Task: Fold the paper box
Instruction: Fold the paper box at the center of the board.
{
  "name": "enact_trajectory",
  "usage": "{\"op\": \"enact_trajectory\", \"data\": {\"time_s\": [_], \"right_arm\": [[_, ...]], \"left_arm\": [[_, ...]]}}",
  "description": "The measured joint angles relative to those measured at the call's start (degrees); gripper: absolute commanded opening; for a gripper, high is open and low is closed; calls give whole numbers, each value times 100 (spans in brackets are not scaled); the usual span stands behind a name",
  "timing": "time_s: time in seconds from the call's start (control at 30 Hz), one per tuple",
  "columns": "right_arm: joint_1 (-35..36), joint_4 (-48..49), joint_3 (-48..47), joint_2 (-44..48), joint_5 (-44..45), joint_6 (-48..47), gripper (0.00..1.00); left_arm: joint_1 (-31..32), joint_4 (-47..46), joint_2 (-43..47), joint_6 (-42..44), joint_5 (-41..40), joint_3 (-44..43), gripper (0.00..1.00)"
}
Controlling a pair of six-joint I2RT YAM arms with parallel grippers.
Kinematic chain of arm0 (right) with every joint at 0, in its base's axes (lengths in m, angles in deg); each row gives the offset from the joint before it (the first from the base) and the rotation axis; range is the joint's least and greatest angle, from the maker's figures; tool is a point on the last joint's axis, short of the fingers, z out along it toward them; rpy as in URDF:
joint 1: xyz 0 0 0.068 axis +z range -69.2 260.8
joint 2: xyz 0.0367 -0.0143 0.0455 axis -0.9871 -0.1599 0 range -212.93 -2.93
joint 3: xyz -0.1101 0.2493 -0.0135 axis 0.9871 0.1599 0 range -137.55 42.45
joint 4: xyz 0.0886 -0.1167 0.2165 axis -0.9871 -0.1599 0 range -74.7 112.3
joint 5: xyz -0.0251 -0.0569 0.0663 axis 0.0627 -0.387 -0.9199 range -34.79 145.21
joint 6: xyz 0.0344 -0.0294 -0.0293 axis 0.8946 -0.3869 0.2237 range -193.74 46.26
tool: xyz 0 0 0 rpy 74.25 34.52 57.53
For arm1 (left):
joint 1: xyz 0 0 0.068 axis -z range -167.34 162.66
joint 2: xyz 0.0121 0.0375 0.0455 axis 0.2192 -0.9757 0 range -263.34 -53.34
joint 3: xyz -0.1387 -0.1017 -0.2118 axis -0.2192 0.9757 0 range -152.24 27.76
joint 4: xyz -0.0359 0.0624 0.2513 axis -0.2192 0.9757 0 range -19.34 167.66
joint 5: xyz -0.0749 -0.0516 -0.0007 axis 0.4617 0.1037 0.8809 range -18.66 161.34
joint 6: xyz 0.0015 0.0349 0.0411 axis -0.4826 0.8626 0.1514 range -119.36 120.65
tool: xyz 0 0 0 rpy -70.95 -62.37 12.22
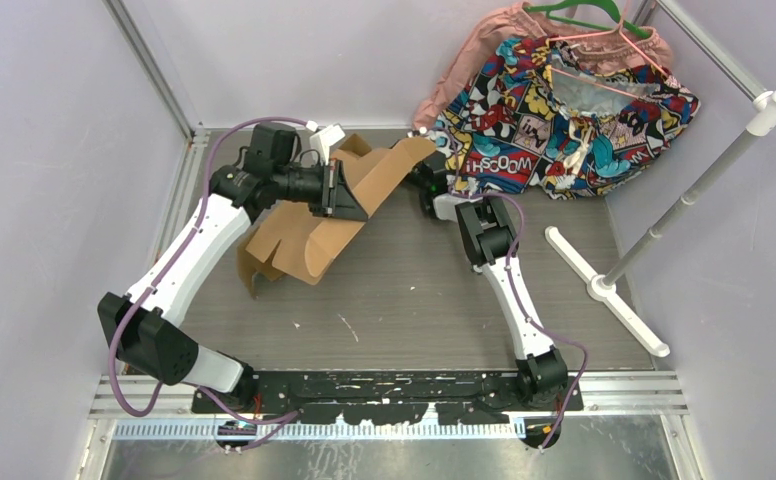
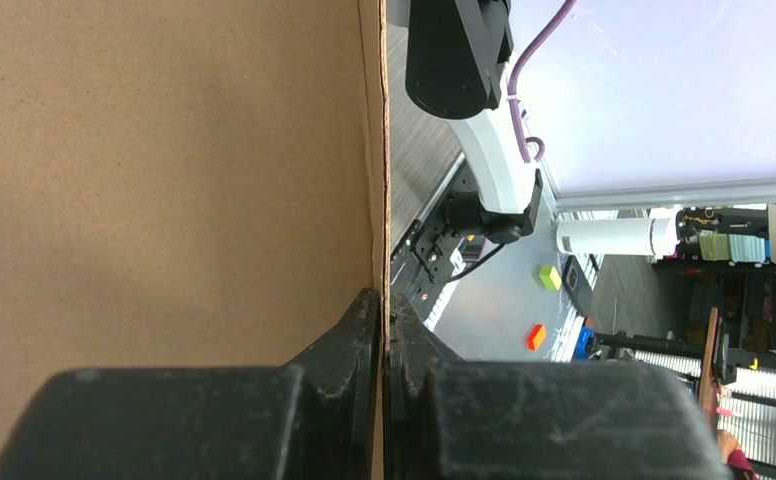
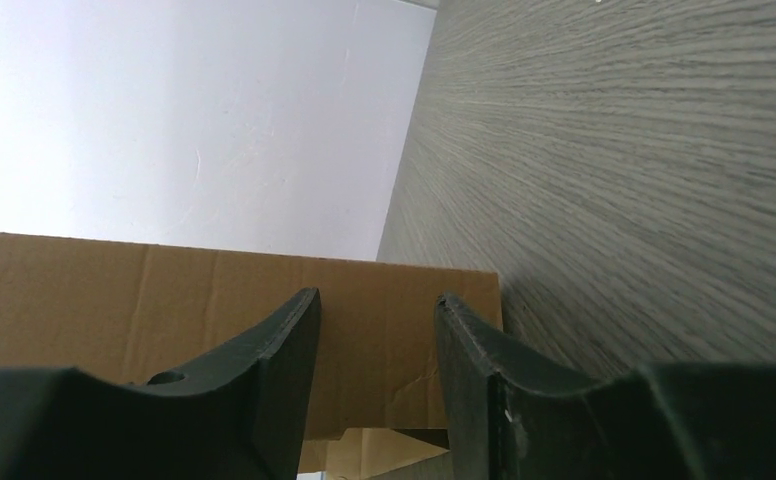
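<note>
The paper box (image 1: pixel 309 240) is a brown cardboard sheet, partly bent, resting on the table's left half with one long flap (image 1: pixel 404 160) raised toward the back centre. My left gripper (image 1: pixel 356 197) is shut on an upright panel of it. In the left wrist view that panel (image 2: pixel 164 180) fills the left side, and its thin edge runs between the closed fingertips (image 2: pixel 385 305). My right gripper (image 1: pixel 427 183) sits just right of the raised flap. It is open (image 3: pixel 376 305), with a cardboard panel (image 3: pixel 144 300) face-on beyond its fingers and nothing pinched.
A colourful comic-print cloth (image 1: pixel 554 120) and a pink cloth (image 1: pixel 484 45) on a green hanger (image 1: pixel 574 12) lie at the back right. A white pole (image 1: pixel 704 180) with its flat base (image 1: pixel 604 285) stands at the right. Pale lavender walls close in the left and back.
</note>
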Motion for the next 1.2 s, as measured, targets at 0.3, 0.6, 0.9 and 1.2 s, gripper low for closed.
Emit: {"op": "enact_trajectory", "data": {"time_s": [0.3, 0.6, 0.9, 1.2], "right_arm": [[-2, 446, 706, 321, -125, 116, 50], [-2, 874, 1353, 713, -216, 131, 50], [-2, 787, 2249, 1244, -236, -308, 52], [26, 470, 2415, 1611, -105, -1360, 49]], "left_arm": [[-26, -4, 2, 11, 85, 111, 7], [-35, -13, 2, 26, 203, 201, 7], [-42, -7, 17, 92, 319, 210, 7], [-63, -9, 24, 157, 415, 212, 7]]}}
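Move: The half-open right hand is at the box's far end, under the overhang of the raised lid panel. The far end flap is about 8 cm to its left, 2 cm ahead and some 4 cm higher, while the lid panel's middle lies around 22 cm back, 4 cm left and 15 cm up. The box bottom is some 16 cm back, 21 cm left and 5 cm lower. From the left hand, already gripping the lid panel's edge, that flap lies about 30 cm ahead, 2 cm left and 19 cm below. The right hand draws back about 5 cm towards the robot, drifting slightly right and rising a little by the end, so that its half-open, left-pointing fingers leave the far end flap and come round to its near side by the box's open end. In the last part its wrist rolls roughly 10 degrees, with nothing gripped, while the left hand keeps its pinch on the lid panel's edge and eases back about a centimetre, sinking a touch. ##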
